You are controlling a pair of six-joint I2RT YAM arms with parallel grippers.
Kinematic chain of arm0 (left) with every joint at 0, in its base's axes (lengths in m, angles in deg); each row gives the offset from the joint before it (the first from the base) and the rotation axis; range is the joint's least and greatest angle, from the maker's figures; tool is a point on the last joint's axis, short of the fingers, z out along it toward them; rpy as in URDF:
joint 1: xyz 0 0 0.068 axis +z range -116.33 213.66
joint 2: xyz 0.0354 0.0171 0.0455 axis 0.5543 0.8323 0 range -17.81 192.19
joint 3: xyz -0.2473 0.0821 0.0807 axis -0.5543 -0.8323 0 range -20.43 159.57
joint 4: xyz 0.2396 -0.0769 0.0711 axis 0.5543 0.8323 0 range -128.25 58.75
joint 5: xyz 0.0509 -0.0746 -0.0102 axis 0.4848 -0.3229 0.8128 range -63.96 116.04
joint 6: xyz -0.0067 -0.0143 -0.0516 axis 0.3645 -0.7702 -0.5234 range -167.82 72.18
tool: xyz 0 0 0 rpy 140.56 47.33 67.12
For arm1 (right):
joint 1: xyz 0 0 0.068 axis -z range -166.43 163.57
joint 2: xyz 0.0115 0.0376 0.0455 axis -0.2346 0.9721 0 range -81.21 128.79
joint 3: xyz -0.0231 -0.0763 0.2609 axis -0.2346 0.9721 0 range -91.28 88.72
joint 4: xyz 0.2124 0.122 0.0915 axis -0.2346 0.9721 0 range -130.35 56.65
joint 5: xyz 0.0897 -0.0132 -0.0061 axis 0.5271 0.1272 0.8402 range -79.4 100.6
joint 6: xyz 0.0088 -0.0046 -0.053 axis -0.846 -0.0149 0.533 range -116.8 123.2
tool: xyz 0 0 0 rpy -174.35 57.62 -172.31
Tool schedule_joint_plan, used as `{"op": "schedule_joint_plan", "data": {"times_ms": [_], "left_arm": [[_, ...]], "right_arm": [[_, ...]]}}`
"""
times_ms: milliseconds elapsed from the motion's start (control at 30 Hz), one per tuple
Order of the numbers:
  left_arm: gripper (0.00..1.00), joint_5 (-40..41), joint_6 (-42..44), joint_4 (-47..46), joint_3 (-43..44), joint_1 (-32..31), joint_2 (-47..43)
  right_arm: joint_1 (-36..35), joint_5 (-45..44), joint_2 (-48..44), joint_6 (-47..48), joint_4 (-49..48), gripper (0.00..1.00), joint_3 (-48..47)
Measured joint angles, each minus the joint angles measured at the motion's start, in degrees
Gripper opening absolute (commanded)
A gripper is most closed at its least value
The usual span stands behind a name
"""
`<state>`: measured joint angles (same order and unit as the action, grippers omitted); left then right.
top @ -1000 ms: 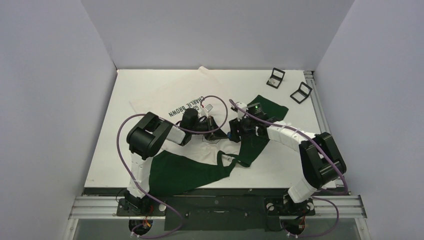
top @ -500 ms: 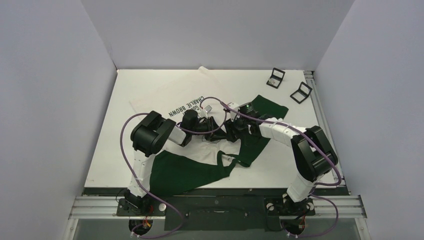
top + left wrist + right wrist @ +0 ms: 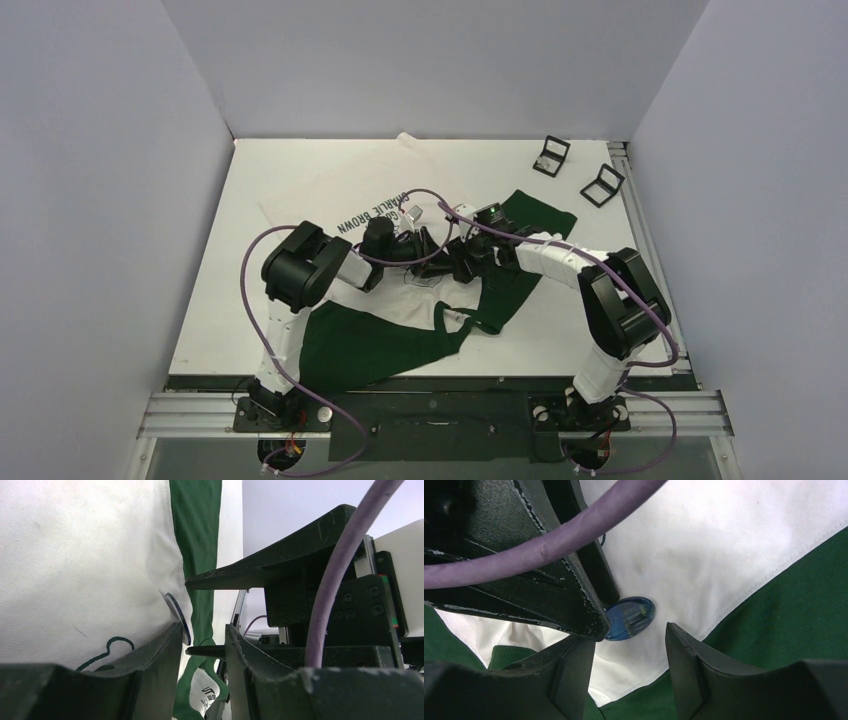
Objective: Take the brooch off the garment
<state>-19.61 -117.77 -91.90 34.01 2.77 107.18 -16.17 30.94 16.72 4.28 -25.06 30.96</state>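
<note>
The garment (image 3: 330, 190) is a white T-shirt with dark green sleeves, spread rumpled on the table. The brooch (image 3: 634, 616) is a round blue glossy disc pinned on white cloth near a green seam. In the left wrist view it shows edge-on (image 3: 179, 619). My left gripper (image 3: 202, 630) is open, its left finger right beside the brooch's rim. My right gripper (image 3: 630, 632) is open just below the brooch, and the left gripper's finger (image 3: 574, 605) covers the brooch's left edge. In the top view the two grippers, left (image 3: 428, 243) and right (image 3: 462, 258), meet and hide the brooch.
Two small open black boxes (image 3: 551, 155) (image 3: 602, 184) lie at the back right. Purple cables loop over both arms. Bare white table (image 3: 600, 320) shows to the right of the shirt. Grey walls close in three sides.
My right gripper has moved left, up against the left gripper over the brooch. The left arm has barely moved.
</note>
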Motion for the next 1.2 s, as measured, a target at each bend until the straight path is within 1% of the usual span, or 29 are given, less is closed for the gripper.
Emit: {"op": "schedule_joint_plan", "data": {"times_ms": [133,300,433,467,533,567,667,733,867,1033,1200], "left_arm": [[0.34,-0.2,-0.9,-1.1,0.2,0.0,0.7],[0.34,-0.2,-2.0,-2.5,0.4,-0.1,0.9],[0.34,-0.2,-3.0,-3.5,0.9,-0.2,1.3],[0.34,-0.2,-3.1,-3.7,0.9,-0.2,1.4],[0.34,-0.2,-3.4,-3.8,0.9,-0.3,1.5],[0.34,-0.1,-3.5,-3.9,0.9,-0.3,1.5],[0.34,0.3,-3.8,-4.1,0.9,-0.3,1.5],[0.34,0.5,-4.0,-4.1,0.9,-0.3,1.5],[0.35,0.7,-4.0,-4.3,0.9,-0.3,1.5],[0.36,0.7,-3.9,-5.0,0.9,0.1,1.5],[0.36,0.4,-3.1,-5.0,0.3,0.2,1.5]], "right_arm": [[0.0,0.0,0.3,0.0,0.3,0.49,-0.2],[0.0,0.1,0.3,-0.1,0.3,0.42,-0.2],[0.0,0.2,0.3,-0.3,0.3,0.43,-0.2],[0.0,0.3,0.3,-0.3,0.3,0.41,-0.2],[0.0,0.4,0.3,-0.5,0.4,0.32,-0.2],[0.0,0.4,0.3,-0.4,0.4,0.30,-0.2],[-0.2,0.5,0.3,-0.7,0.5,0.20,-0.2],[-0.3,0.6,0.3,-0.8,0.5,0.17,-0.2],[0.0,0.9,0.3,-1.1,0.6,0.15,-0.2],[1.9,1.1,-0.1,-1.3,0.3,0.12,-0.1],[3.4,1.2,-0.3,-1.5,-1.0,0.06,-0.1]]}}
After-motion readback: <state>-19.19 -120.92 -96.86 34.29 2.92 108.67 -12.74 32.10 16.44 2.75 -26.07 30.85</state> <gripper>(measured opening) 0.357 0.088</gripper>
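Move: The brooch lies between and just past the right hand's parted fingertips, its middle about 1 cm ahead, 1 cm left and 1 cm below that hand. From the right hand the green collar is some 9 cm back and level sideways, the drawn face about 8 cm left and level, and the middle of the green sleeve roughly 10 cm right and 4 cm ahead, all some 3 cm lower. For the left hand the brooch is about 2 cm to the right, 2 cm below and level fore and aft. The right hand stays nearly in place while its half-open fingers close and pinch the near edge of the brooch, then tugs it about 2 cm forward, somewhat less to the right and slightly up, away from the left gripper. Beside it the left hand, jaws still parted and holding nothing, eases just under 1 cm forward and up. ##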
